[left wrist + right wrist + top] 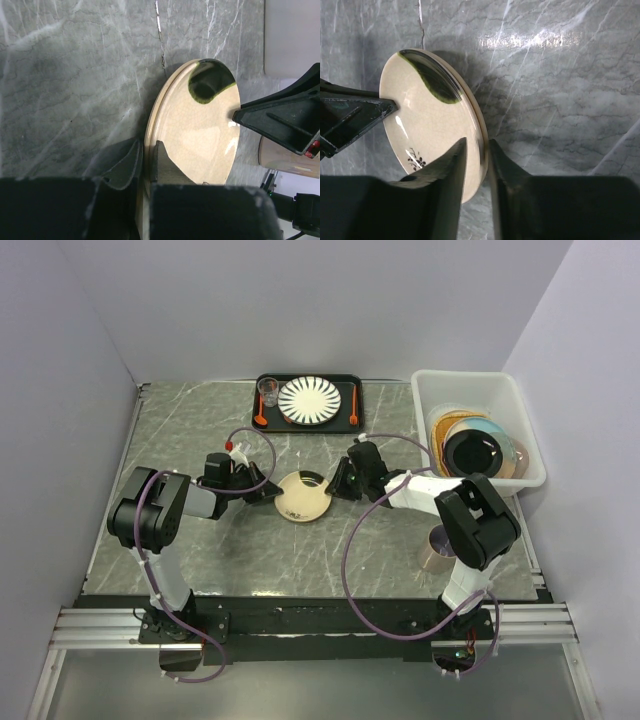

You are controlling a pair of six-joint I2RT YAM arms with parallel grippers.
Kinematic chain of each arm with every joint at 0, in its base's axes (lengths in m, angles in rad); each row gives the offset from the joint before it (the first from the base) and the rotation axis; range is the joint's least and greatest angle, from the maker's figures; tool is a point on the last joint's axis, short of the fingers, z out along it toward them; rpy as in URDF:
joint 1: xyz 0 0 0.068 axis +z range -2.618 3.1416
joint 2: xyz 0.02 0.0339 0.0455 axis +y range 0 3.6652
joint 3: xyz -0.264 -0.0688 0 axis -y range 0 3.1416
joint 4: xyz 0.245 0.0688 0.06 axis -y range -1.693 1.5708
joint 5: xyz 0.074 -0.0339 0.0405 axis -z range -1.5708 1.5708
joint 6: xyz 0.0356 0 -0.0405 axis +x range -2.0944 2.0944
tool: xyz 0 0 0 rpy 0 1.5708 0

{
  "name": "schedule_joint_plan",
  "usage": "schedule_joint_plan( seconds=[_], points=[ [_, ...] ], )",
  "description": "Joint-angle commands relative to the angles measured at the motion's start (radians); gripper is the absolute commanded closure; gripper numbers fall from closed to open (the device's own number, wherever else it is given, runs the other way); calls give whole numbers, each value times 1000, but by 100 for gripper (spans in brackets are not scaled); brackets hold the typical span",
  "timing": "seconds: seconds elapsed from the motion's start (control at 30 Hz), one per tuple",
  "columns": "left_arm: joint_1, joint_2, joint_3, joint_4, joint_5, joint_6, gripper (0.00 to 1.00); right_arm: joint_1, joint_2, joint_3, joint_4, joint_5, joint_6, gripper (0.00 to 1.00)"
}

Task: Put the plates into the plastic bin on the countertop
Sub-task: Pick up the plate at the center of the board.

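Note:
A cream plate (pixel 303 497) with a green patch and a small dark sprig is tilted up off the countertop (pixel 250 560) between my two arms. My left gripper (pixel 268 492) (pixel 148 145) is shut on the left rim of this plate (pixel 200 135). My right gripper (pixel 338 483) (pixel 477 142) straddles the opposite rim of the plate (pixel 430 125); its fingers are close around the rim with a narrow gap still showing. The plastic bin (pixel 465 380) stands at the back right and holds several stacked plates (pixel 480 450), a black one on top.
A black tray (pixel 345 380) at the back carries a white plate with dark stripes (pixel 310 400), a glass (pixel 268 390) and orange utensils. A copper-coloured cup (pixel 437 550) stands beside the right arm's base.

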Motion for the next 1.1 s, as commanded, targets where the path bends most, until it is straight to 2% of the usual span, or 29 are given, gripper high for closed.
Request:
schedule_joint_plan(
  seconds=[0.0,0.13,0.27,0.33,0.47,0.5,0.57,0.6,0.67,0.83,0.97,1.07],
  points=[
    [-4,22,7,-36,-20,16,99,7,16,7,23,5,-3,77],
    [-4,20,7,-40,-21,17,99,7,18,8,23,-2,-8,92],
    [-4,17,7,-45,-22,20,98,9,1,2,23,6,-12,98],
    [-4,15,7,-43,-22,20,92,9,-13,1,19,11,-14,99],
    [-4,14,4,-43,-18,28,77,10,-33,-1,14,11,-18,99],
    [-4,14,4,-43,-21,28,68,10,-38,1,16,11,-17,100],
    [-4,11,4,-46,-20,29,59,10,-42,-1,17,6,-14,100],
    [-4,9,4,-49,-25,29,50,10,-48,-1,19,6,-15,100],
    [-4,2,4,-56,-28,31,40,10,-53,-1,19,4,-14,100],
    [-4,-15,-2,-65,-44,37,27,12,-62,-3,25,-2,-9,100],
    [-4,-28,-10,-68,-63,40,12,10,-74,-6,23,-2,-8,100],
    [-4,-44,-19,-68,-80,43,6,10,-81,-6,25,0,-8,100]
  ],
)
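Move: The two-plate stack is centred about 5 cm to the right of the left hand and 1 cm back, with the upper plate's left rim already between its fingers. From the right hand, the upper plate's middle lies some 6 cm left and 1 cm back, slightly below, with the lower plate right under it. The striped plate is about 24 cm ahead and 5 cm left of the right hand; the bin is roughly 31 cm right and 16 ahead, the mug 23 right and 14 back. Barely shifting, the right hand sinks half a centimetre while its half-closed fingers shut and pinch the upper plate's right rim, then rises about 1 cm with that grip. Once it has shut, the left hand lets go of the left rim, opening nearly wide, and lifts about 2.5 cm with its fingertips tipping up a few degrees. ##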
